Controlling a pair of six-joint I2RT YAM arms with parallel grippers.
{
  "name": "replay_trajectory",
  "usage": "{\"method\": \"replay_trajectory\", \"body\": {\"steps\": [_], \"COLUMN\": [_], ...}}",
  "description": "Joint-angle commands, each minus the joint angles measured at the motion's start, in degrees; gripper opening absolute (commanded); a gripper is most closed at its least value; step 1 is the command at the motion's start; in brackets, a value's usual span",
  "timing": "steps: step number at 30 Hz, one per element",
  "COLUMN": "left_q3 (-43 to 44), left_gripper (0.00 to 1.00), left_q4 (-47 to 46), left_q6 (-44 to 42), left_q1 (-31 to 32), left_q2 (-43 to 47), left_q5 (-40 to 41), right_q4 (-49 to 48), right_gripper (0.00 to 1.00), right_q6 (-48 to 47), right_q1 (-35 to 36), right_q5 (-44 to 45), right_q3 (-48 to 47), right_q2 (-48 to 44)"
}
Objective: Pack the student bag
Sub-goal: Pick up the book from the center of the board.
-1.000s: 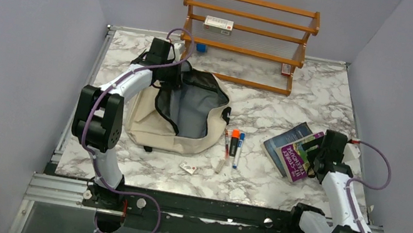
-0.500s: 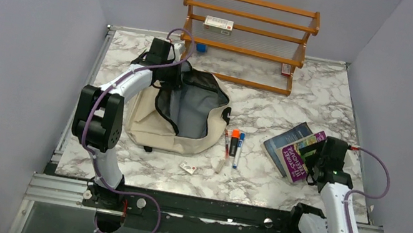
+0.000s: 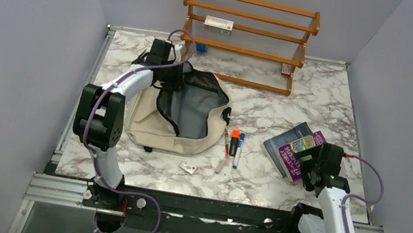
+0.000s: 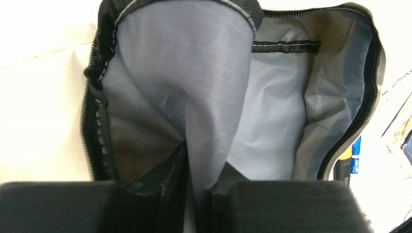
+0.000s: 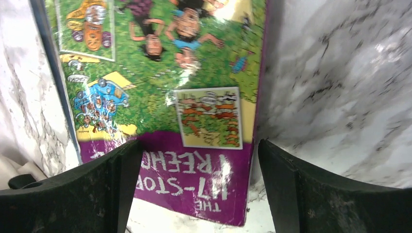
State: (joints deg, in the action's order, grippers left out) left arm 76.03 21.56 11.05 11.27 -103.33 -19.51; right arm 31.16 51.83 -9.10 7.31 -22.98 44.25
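Note:
The student bag (image 3: 149, 121), cream with black zippers and grey lining, lies left of centre with its mouth gaping open. My left gripper (image 3: 167, 77) is at the bag's far rim. In the left wrist view it (image 4: 204, 158) is nipped narrowly on a fold of the bag's grey lining (image 4: 214, 73). My right gripper (image 3: 311, 159) hovers low over the near corner of a purple picture book (image 3: 301, 150). Its jaws (image 5: 198, 145) stand open, one on each side of the book's purple corner (image 5: 194, 179), without touching it.
The purple book lies on a grey-blue book (image 3: 283, 143). Pens and markers (image 3: 234, 141) lie right of the bag, with a small card (image 3: 187, 167) nearer. A wooden rack (image 3: 244, 47) at the back holds a white box (image 3: 218, 25).
My right gripper has drawn back toward the near edge, down over the book's near corner. The left arm stays at the bag's rim, holding the lining.

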Motion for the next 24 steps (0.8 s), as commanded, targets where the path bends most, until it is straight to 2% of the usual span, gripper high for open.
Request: {"method": "replay_trajectory", "body": {"steps": [1, 5, 10, 14, 18, 24], "left_q3": [-0.33, -0.59, -0.93, -1.15, -1.15, -1.57], "left_gripper": [0.28, 0.43, 0.5, 0.52, 0.54, 0.56], "left_q4": [0.39, 0.45, 0.37, 0.37, 0.41, -0.17], "left_q6": [-1.09, -1.67, -2.17, -2.52, -2.61, -2.36], "left_q1": [0.25, 0.25, 0.25, 0.25, 0.25, 0.18], "left_q2": [0.0, 0.67, 2.72, 3.48, 3.94, 6.78], "left_q5": [0.16, 1.71, 5.85, 8.12, 8.96, 12.09], "right_q4": [-5.02, -10.96, -17.55, -21.29, -23.27, -22.85], "right_gripper": [0.93, 0.93, 0.9, 0.78, 0.54, 0.3], "right_q6": [2.74, 2.83, 1.17, -0.32, -1.72, -5.01], "right_q1": [-0.03, -0.02, 0.05, 0.0, -0.03, 0.02], "right_q5": [-5.22, -7.7, -8.31, -7.92, -7.54, -5.18], "right_q3": [5.52, 8.87, 11.15, 12.2, 12.24, 10.32], "right_q2": [-0.29, -1.67, -2.65, -3.45, -4.43, -6.13]}}
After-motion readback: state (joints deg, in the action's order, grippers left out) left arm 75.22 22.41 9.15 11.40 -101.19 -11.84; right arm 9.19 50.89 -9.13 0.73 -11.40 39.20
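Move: Just ahead of the right hand, the 117-storey book's middle lies about 7 cm forward, 1 cm to the right and some 3 cm below; its near corner with the title end is between the open fingers. The blue book under it is centred roughly 4 cm farther left, and the blue marker lies some 21 cm left and 4 cm ahead of the hand. From the left hand, the bag's middle is about 9 cm back, straight in line and 6 cm below; the book is some 43 cm right and 15 cm back. Dipping about 1.5 cm and edging left at the book's near corner, the right hand then pushes forward some 3 cm, its fingers swinging outward and up by about 15 degrees. It closes them to pinch the corner, one finger on the cover and one on the spine side, and eases up a centimetre. The left fingers open off the bag's lining and that hand drifts 2 cm left. ##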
